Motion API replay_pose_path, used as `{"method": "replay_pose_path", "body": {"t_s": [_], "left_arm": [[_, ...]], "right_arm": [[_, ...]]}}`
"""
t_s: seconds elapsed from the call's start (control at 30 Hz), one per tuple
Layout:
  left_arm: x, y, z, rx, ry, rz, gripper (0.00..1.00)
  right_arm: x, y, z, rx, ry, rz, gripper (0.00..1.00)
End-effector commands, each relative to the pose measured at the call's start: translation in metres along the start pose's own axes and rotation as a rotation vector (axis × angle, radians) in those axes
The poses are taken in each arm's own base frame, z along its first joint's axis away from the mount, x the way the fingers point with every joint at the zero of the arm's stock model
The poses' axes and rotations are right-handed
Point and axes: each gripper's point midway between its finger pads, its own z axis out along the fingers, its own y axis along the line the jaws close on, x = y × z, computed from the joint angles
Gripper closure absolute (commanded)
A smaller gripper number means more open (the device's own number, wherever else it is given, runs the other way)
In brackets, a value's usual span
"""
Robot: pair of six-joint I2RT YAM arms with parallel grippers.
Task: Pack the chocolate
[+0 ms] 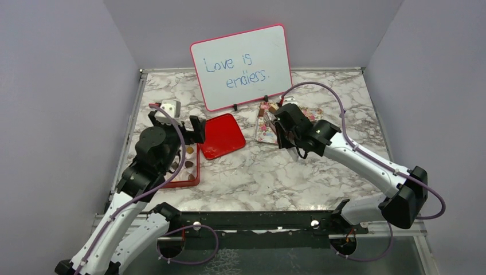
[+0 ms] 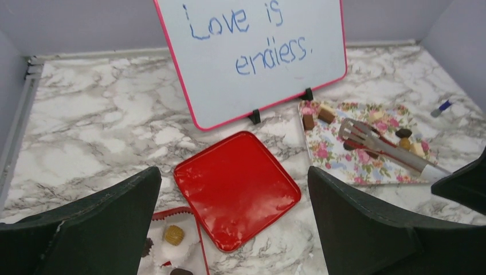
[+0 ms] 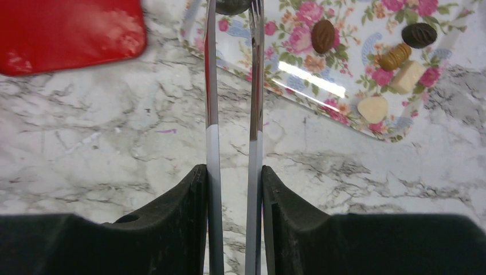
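Observation:
Chocolate pieces [image 3: 323,35] lie scattered on the flower-patterned tray [image 3: 298,74], dark, caramel and cream ones. My right gripper [image 3: 234,172] is shut on a pair of metal tongs [image 3: 210,86]. The tongs' tips reach over the tray's edge with a dark chocolate [image 3: 232,6] between them, partly cut off by the frame. The left wrist view shows the tongs [image 2: 384,150] lying low over the tray [image 2: 344,163]. My left gripper [image 2: 234,172] hangs open above the red box [image 2: 189,213]. That box holds several chocolates [image 2: 175,235] in white paper cups.
The glossy red lid [image 2: 236,186] lies flat between the box and the tray. A pink-framed whiteboard [image 1: 240,66] stands at the back. A blue-capped marker [image 2: 441,109] lies at the far right.

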Motion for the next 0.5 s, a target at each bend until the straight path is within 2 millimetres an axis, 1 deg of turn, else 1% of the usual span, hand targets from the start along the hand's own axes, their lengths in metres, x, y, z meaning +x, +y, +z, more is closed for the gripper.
{"method": "replay_pose_path", "body": {"t_s": [0.0, 0.13, 0.27, 0.47], "left_arm": [[-0.044, 0.013, -0.024, -0.058, -0.140, -0.039, 0.01], [-0.059, 0.018, -0.038, -0.075, -0.197, -0.069, 0.01], [-0.073, 0.021, -0.052, -0.080, -0.243, -0.105, 0.01], [-0.092, 0.020, -0.070, -0.058, -0.299, -0.142, 0.01]], "right_arm": [[-0.047, 0.035, -0.018, -0.194, -0.143, 0.039, 0.65], [-0.057, 0.064, -0.024, -0.325, -0.167, 0.024, 0.66], [-0.067, 0.090, -0.027, -0.411, -0.193, 0.012, 0.66], [-0.067, 0.144, -0.017, -0.532, -0.164, -0.043, 0.66]]}}
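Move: The right hand holds the tongs with a dark chocolate at their tips, and the red box it is bound for lies about 36 cm to its left, 4 cm back and 15 cm below. The red lid lies 21 cm left and 5 cm ahead, and the flowered tray 10 cm ahead and 4 cm right, both similarly low. For the empty left hand, the box is roughly 8 cm left, 4 cm back and 28 cm below. Right hand swings the tongs some 10 cm left towards the box as the left rises 7 cm, backing off. ##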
